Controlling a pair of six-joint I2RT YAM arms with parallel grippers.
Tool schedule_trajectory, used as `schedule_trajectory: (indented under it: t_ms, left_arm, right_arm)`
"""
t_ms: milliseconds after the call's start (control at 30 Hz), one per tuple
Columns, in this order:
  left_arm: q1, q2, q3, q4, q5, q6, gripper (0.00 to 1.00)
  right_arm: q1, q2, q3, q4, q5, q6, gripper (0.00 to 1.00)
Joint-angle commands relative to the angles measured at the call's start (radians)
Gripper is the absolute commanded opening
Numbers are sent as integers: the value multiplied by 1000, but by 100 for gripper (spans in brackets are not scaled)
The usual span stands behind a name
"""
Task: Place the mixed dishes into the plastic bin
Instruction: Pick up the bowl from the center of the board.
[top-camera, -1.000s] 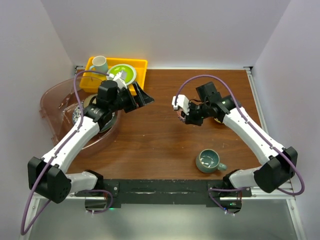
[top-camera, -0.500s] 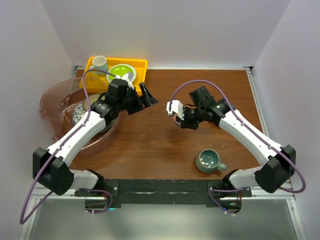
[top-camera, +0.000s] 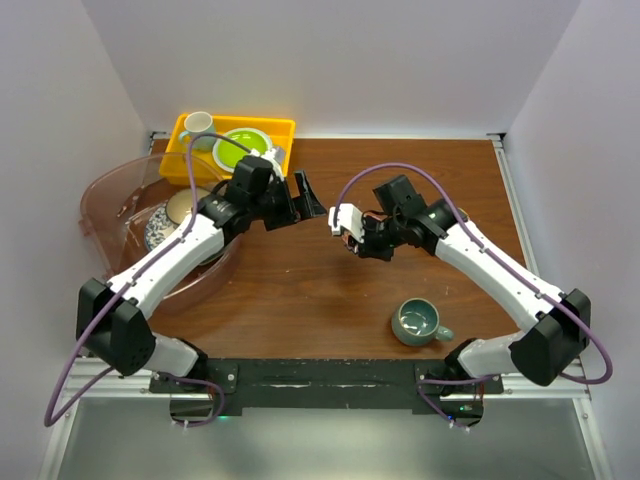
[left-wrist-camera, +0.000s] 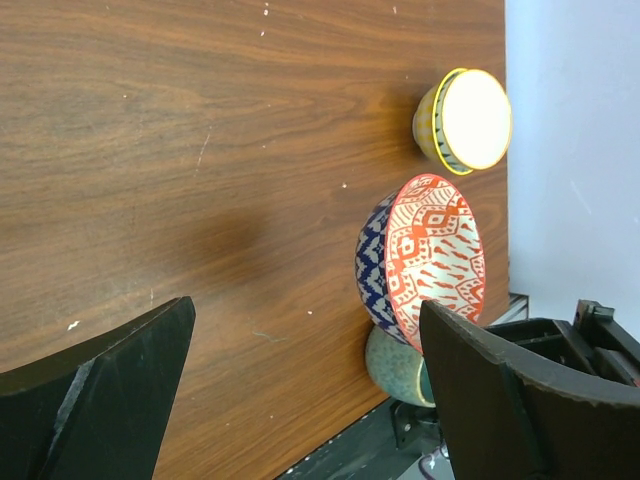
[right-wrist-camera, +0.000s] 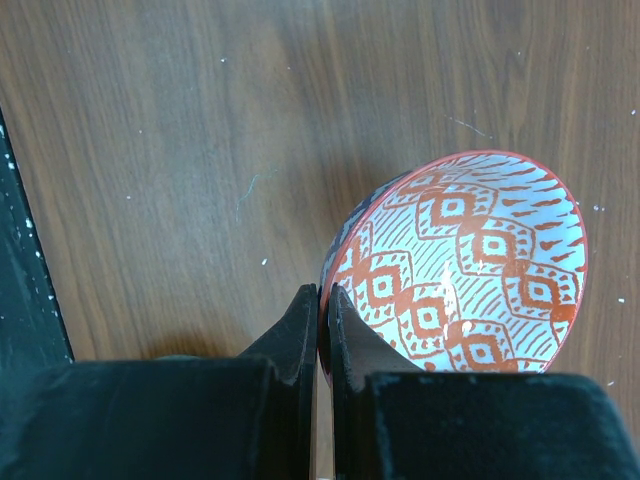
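Note:
My right gripper (right-wrist-camera: 324, 297) is shut on the rim of the small reddish bowl (right-wrist-camera: 470, 270), red-and-white inside and blue outside, held tilted above the table centre (top-camera: 352, 238). My left gripper (top-camera: 298, 200) hangs wide open just left of it, holding nothing. In the left wrist view the bowl (left-wrist-camera: 420, 262) sits ahead, near the right finger (left-wrist-camera: 520, 400). A cream-tan bowl (left-wrist-camera: 465, 120) lies beyond it. The teal mug (top-camera: 420, 322) stands at the front right. The pinkish plastic bin (top-camera: 105, 200) at far left holds patterned plates (top-camera: 165, 222).
A yellow tray (top-camera: 285, 130) at the back left carries a white mug (top-camera: 198, 125) and a lime-green plate (top-camera: 240, 145). White walls close in the table on three sides. The black mounting rail (top-camera: 320, 380) runs along the near edge.
My left gripper swung right, away from the bin toward the centre, staying open. My right gripper moved left with the bowl, so the two now nearly meet.

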Motion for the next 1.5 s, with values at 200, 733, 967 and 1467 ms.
schedule_trajectory:
  t_ms: [200,733,967,1467]
  left_arm:
    - [-47,84,106,-69,15,59,100]
    - [-147,235,183,-71,35,35,74]
    - [-178,302,234,-141,12,58,37]
    - [-181,232,241,-143,-75,56,0]
  right_arm:
    - [23,9,39,52,27,-9,0]
    - [58,17,64,69,46,-2,0]
    - [58,17,78,72,57,4,0]
    - [60,10,108,34,-22,50,33]
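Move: The red-patterned bowl hangs from my right hand's shut fingers; its middle is about 4 cm ahead, 1 cm left and 4 cm below that hand. From my open left hand it lies some 12 cm right, 3 cm back and 8 cm lower. The green mug stands on the table about 18 cm back and 14 cm right of my right hand, 14 cm below; the small stacked bowls are some 6 cm ahead, 21 cm right and 14 cm below it. I bring my left hand right and down to the bowl in my right hand, about 7 cm across and 6 cm lower, tipping it down and turning it slightly clockwise, and pinch the left-forward rim between its fingers. My right hand keeps its hold while drifting 2–3 cm left towards it, then starts to open. ##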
